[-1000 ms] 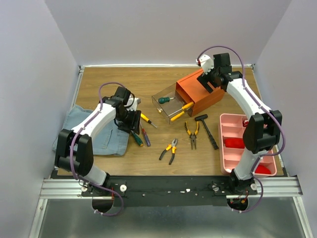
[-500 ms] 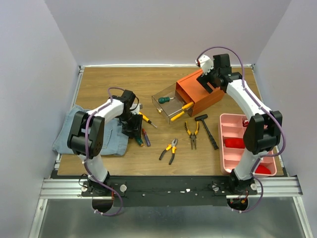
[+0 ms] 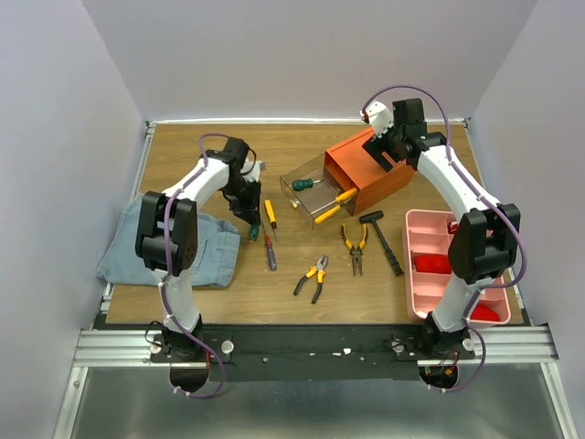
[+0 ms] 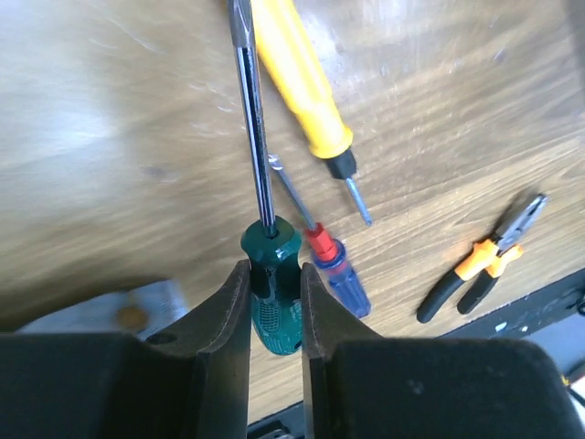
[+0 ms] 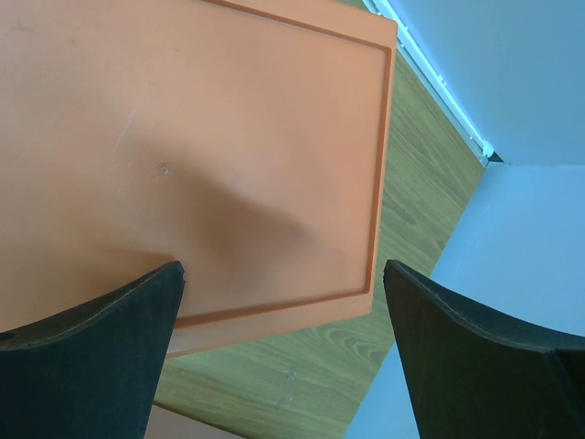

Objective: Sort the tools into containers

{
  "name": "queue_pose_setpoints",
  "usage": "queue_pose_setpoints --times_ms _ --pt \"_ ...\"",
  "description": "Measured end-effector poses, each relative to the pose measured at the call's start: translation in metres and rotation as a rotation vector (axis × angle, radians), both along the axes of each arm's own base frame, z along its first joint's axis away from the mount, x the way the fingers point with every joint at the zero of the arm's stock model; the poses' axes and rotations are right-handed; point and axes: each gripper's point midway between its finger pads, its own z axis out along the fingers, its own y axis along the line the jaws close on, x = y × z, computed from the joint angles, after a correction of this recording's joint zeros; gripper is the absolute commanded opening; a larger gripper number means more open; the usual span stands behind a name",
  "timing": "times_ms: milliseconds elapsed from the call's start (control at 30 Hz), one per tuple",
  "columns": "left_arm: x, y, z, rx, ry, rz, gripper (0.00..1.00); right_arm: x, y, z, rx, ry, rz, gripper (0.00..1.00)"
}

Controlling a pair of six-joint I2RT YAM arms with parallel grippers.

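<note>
My left gripper (image 4: 276,270) is shut on the handle of a green screwdriver (image 4: 272,315), whose shaft points away from the camera. Just right of it lie a yellow screwdriver (image 4: 297,82) and a red-blue screwdriver (image 4: 340,279). From above, the left gripper (image 3: 247,218) is left of the orange cabinet (image 3: 370,169). One clear drawer stands pulled out, with tools inside. My right gripper (image 5: 283,274) is open above the cabinet's top (image 5: 183,137), holding nothing. Two pliers (image 3: 313,277) (image 3: 355,247) and a black hammer (image 3: 384,240) lie in front of the drawer.
A blue cloth (image 3: 183,251) lies at the left, partly under the left arm. A pink compartment tray (image 3: 430,229) with red items sits at the right front. The right arm arches over it to the cabinet.
My left gripper has closed on the green screwdriver's handle and carried it a little farther from the table's near edge. The right arm has not moved.
</note>
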Motion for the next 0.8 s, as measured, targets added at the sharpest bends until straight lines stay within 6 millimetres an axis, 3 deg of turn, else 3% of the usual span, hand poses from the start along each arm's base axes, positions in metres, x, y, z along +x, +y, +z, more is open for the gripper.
queue_pose_setpoints --times_ms 100,200,267,400,500,600,667,800 --pt "0.016 0.015 0.023 -0.013 -0.051 0.038 0.0 0.0 0.0 0.0 -0.003 0.001 0.002 1.0" --pt "0.038 0.034 0.065 -0.047 -0.142 0.086 0.0 0.0 0.0 0.0 -0.005 0.001 0.005 1.0" --pt "0.053 0.032 0.1 -0.127 -0.229 0.088 0.0 0.001 0.0 0.0 -0.006 0.001 0.005 1.0" --pt "0.077 -0.021 0.163 -0.442 -0.426 -0.01 0.0 0.003 0.001 0.0 -0.005 0.002 0.005 1.0" --pt "0.074 -0.064 0.189 -0.598 -0.479 -0.132 0.0 0.005 0.003 0.0 -0.005 0.001 0.007 1.0" --pt "0.075 -0.105 0.202 -0.675 -0.491 -0.254 0.0 0.005 0.003 0.001 -0.007 0.001 0.006 1.0" --pt "0.076 -0.135 0.193 -0.689 -0.482 -0.329 0.04 0.005 0.003 0.001 -0.009 0.0 0.005 1.0" --pt "0.06 -0.164 0.156 -0.671 -0.344 -0.374 0.39 0.003 0.002 0.0 -0.012 -0.006 0.004 1.0"
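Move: The left hand, already holding a green screwdriver a little above the table, has the open drawer's middle about 16 cm to its right, 8 cm ahead and roughly 2 cm lower. The loose yellow screwdriver lies 5 cm right and 1 cm ahead; the purple screwdriver, 4 cm right and 6 cm back. The orange box is some 29 cm right and 12 cm ahead. From the right hand, the drawer is about 20 cm left, 7 cm back and 15 cm down. Up and slightly forward at first, then in a wide swing to the right, the left hand carries the green screwdriver from beside the loose screwdrivers to above the open drawer, ending some 16 cm farther right and 16 cm higher after starting to sink. Meanwhile the wrist tilts some 40 degrees so the fingers lean towards the right, turning clockwise too, and they keep their grip on the handle. ##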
